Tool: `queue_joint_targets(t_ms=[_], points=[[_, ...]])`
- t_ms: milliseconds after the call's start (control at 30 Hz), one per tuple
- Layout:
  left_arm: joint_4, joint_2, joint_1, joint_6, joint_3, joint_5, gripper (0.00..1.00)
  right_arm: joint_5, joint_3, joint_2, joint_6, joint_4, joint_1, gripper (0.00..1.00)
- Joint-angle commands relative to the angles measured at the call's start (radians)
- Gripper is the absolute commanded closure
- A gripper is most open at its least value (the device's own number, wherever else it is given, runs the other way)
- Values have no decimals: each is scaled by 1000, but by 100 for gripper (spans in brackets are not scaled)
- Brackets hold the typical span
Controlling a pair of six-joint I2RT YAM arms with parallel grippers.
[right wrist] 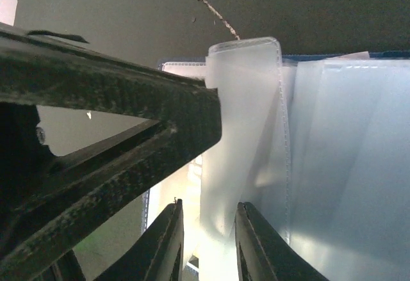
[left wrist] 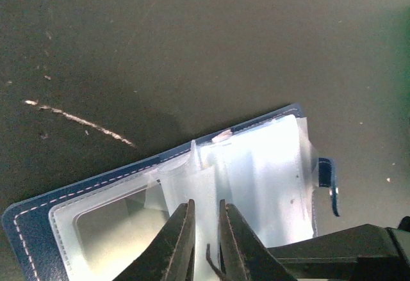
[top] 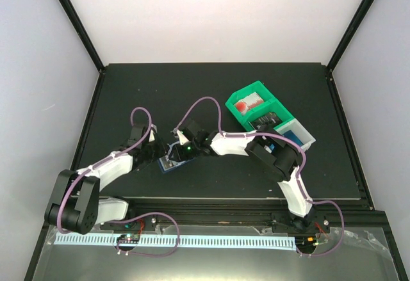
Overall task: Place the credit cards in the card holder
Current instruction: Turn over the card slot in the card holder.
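The card holder (top: 170,165) lies open on the black table, navy cover (left wrist: 96,184) down and clear plastic sleeves (left wrist: 262,172) fanned upward. My left gripper (left wrist: 206,203) is slightly open around one upright clear sleeve near the spine. My right gripper (right wrist: 208,205) stands open around another raised sleeve (right wrist: 246,102), with a gap on its left side. In the top view both grippers (top: 168,155) (top: 186,152) meet over the holder. No credit cards show in the wrist views. A blue patch (top: 291,132) lies in the white bin; I cannot tell whether it is the cards.
A green bin (top: 256,92) with something red (top: 245,106) inside stands at the back right, joined to a white bin (top: 307,141). The left gripper's finger (right wrist: 128,121) crowds the right wrist view. The holder's snap tab (left wrist: 327,177) sticks out on its right.
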Motion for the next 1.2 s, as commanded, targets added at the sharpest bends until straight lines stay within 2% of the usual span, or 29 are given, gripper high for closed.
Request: queue_joint_targets(t_ms=[0, 233, 400, 500, 800, 1033, 1167], points=[[15, 22, 13, 24, -7, 8, 87, -10, 25, -6, -36, -28, -10, 73], [-40, 24, 18, 46, -13, -77, 88, 86, -1, -91, -35, -44, -20, 63], [-59, 18, 18, 48, -11, -88, 88, 172, 3, -88, -34, -80, -21, 59], [-67, 7, 18, 50, -11, -95, 88, 166, 16, -67, -35, -90, -22, 57], [-99, -35, 19, 40, -8, -111, 88, -24, 36, -22, -49, -39, -21, 57], [-196, -200, 18, 20, 22, -202, 87, -152, 53, 5, -55, 17, -11, 57], [-240, -277, 19, 17, 30, -227, 86, -201, 87, 53, -54, 15, 1, 51]])
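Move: The card slot's clear page stands between the right fingertips, its middle about 1 cm ahead, level left-right and 1 cm below that hand. From the right hand, the clear page stack lies about 4 cm right, 1 cm ahead and 2 cm down; the framed card pocket lies about 4 cm left, level front to back and 2 cm down. From the left hand, the card slot is some 2 cm back, 3 cm right and 2 cm down. Right fingers open at the card slot, arcing 3 cm forward-right and up, then back-left; left dips, then withdraws left-up. ##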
